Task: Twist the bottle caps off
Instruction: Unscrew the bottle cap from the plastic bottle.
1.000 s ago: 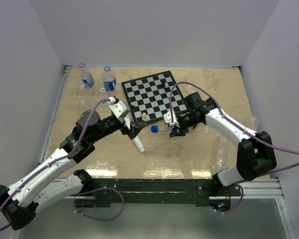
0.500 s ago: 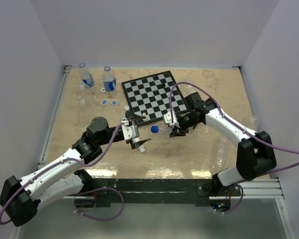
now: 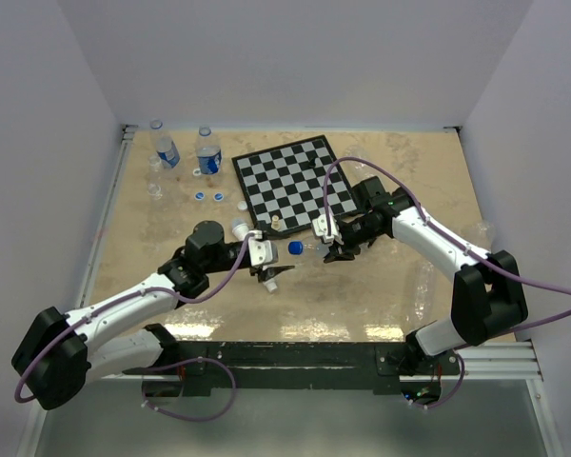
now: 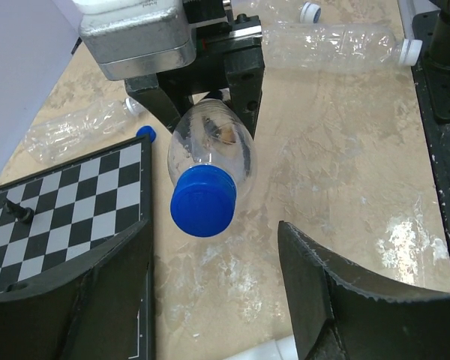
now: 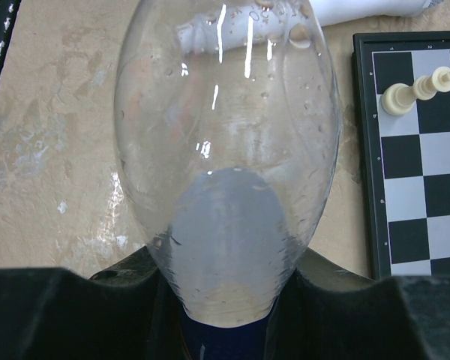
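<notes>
My right gripper (image 3: 331, 246) is shut on a small clear bottle (image 5: 225, 135) and holds it level well above the table, near the chessboard's front edge. Its blue cap (image 4: 203, 200) points at my left gripper (image 4: 216, 240). The left jaws stand apart, one on each side, with the cap just ahead of the fingertips (image 4: 292, 247) and touching neither. In the top view the cap (image 3: 295, 248) sits between the left gripper (image 3: 278, 257) and the right one. In the right wrist view the bottle's base fills the frame above my right gripper (image 5: 225, 315).
A chessboard (image 3: 290, 181) lies at the middle back with a pale piece (image 5: 416, 90) on it. Two labelled bottles (image 3: 207, 152) stand at the back left, loose caps (image 3: 207, 196) near them. Empty clear bottles (image 4: 330, 45) lie on the table. A white stick (image 3: 271, 281) lies below the left gripper.
My left arm has swung round and brought its gripper rightward to face the blue cap, and its jaws have narrowed. The right arm and its bottle have not moved.
</notes>
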You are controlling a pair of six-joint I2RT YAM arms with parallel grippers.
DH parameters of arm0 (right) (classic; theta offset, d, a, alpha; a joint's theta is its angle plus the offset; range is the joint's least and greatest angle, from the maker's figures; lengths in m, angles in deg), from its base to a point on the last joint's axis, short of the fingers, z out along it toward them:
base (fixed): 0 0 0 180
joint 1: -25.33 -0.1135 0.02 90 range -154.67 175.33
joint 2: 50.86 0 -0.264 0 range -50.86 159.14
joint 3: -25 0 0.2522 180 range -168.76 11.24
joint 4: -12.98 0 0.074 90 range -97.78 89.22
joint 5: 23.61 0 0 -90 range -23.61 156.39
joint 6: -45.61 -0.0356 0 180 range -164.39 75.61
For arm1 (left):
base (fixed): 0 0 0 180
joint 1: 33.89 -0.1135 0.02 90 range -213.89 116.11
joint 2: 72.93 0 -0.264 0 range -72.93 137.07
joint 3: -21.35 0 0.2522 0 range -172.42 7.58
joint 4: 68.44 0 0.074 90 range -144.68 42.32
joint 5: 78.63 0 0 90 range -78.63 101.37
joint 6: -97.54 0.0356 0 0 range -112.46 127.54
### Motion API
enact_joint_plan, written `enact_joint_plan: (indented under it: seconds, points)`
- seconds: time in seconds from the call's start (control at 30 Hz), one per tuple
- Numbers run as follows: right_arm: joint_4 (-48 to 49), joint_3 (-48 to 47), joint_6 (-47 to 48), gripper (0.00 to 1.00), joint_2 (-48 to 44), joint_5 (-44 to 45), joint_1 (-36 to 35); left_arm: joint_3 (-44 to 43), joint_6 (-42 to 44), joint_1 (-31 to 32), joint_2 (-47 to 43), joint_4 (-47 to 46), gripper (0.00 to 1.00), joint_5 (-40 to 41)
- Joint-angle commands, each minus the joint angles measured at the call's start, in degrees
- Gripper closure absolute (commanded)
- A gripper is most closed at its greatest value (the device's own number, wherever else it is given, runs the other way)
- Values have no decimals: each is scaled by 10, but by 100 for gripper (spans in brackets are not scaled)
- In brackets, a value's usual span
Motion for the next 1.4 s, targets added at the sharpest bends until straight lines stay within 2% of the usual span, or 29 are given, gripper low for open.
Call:
enact_joint_plan:
  seconds: [0.0, 0.67, 1.37]
  points:
    - [-6, -6, 11, 93, 1, -11, -2, -26, -29, -3, -3, -57, 29, -10]
    - [-5, -6, 9, 93, 3, -10, -4, -30, -67, -4, 13, -78, 46, -8]
    - [-5, -6, 8, 92, 3, -9, -4, -28, -78, -4, 16, -85, 48, -8]
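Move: The blue cap sits just off the left fingertips, about 4 cm to the left hand's right, 1 cm ahead and 1 cm higher. From the right hand, which already holds the bottle, the cap lies about 9 cm to the left, level fore and aft, and some 6 cm up. The chessboard's middle is roughly 17 cm ahead of the left hand and 4 cm to its right; the white tube is about 8 cm to that hand's left and 2 cm back, both some 20 cm lower. The blue cap gets lined up between the left fingers: the left hand rises about 1.5 cm and edges barely half a centimetre right, its tips tilting up slightly. Its wide-open fingers close part way around the cap's front and back sides, then hold there at about half open with a gap still showing, while the right hand keeps the bottle still. ##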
